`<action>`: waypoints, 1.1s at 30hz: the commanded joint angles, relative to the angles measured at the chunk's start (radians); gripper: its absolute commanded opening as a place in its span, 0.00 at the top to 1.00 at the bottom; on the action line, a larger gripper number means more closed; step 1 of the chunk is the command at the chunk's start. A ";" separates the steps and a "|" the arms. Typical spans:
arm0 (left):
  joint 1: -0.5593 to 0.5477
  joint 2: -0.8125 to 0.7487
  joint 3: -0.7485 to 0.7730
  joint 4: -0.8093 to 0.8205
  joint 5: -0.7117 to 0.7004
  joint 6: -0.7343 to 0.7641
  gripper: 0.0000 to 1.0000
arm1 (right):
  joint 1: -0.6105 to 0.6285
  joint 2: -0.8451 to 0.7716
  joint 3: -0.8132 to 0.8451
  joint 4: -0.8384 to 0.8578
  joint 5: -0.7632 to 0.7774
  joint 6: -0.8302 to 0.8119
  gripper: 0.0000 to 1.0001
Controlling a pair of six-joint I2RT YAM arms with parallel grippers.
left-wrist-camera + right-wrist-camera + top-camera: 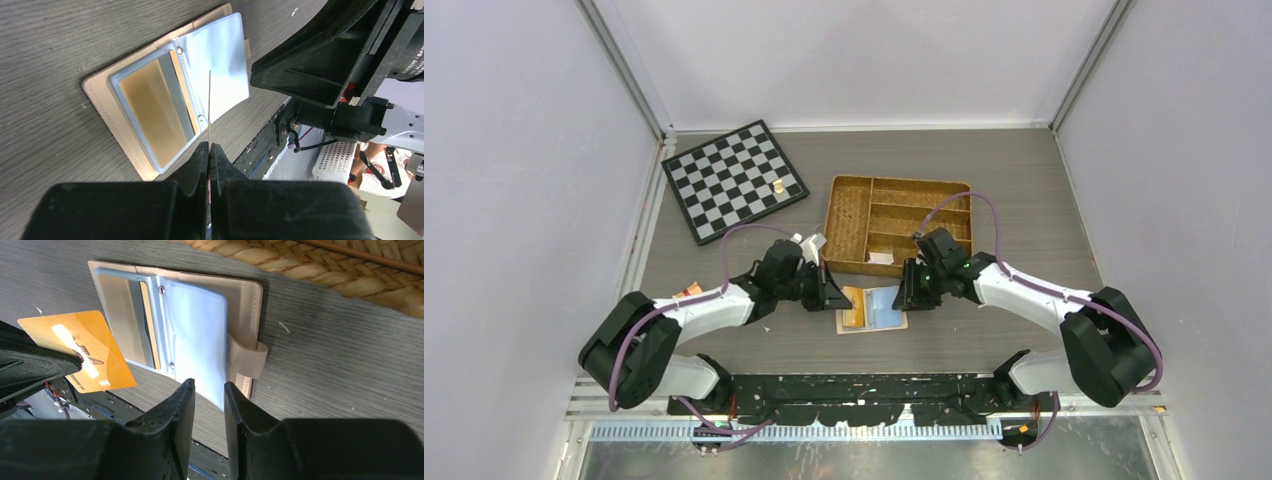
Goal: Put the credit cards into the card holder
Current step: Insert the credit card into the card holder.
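The card holder lies open on the table between my two grippers, peach-beige leather with clear sleeves and a snap tab. My left gripper is shut on an orange credit card, held upright over the left half of the holder. In the left wrist view the card is a thin edge over the holder. An orange-tan strip shows in the left sleeve. My right gripper is open with a narrow gap. The lifted corner of the right sleeve sits between its tips.
A wicker divided tray stands just behind the holder, its rim close to my right gripper. A chessboard with one small piece lies at the back left. A small red-brown packet rests by the left arm.
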 commanded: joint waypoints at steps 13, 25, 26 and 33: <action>-0.035 0.098 0.043 0.118 -0.005 -0.022 1.00 | 0.006 0.061 -0.046 0.117 0.008 0.032 0.74; -0.060 0.207 0.068 0.164 -0.008 -0.064 1.00 | 0.017 0.099 -0.053 0.100 0.059 0.050 0.99; -0.060 0.212 0.066 0.174 -0.004 -0.069 1.00 | 0.016 0.103 -0.053 0.098 0.063 0.051 0.99; -0.060 0.254 0.061 0.205 0.007 -0.097 1.00 | 0.019 0.116 -0.054 0.088 0.081 0.057 1.00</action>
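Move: The blue page of the open card holder lies about 7 cm to the right of the left hand, 2 cm ahead and 6 cm below; the gold card already in the holder's other pocket lies some 2 cm ahead, 1 cm right and 7 cm below. The page's outer edge sits almost straight under the right hand, about 3 cm down. From the right hand, the gold card is roughly 10 cm left, 1 cm ahead and 4 cm below, and the wicker tray's middle 18 cm ahead, 1 cm left and 2 cm below. Lower the right gripper about 3 cm onto the outer edge of the blue page, shut its half-open fingers to pinch that edge near the back corner, and hold there. Meanwhile keep the orange card gripped in the left fingers and bring it down 3.5 cm and 2.5 cm to the right, towards the blue page's inner edge by the fold. ##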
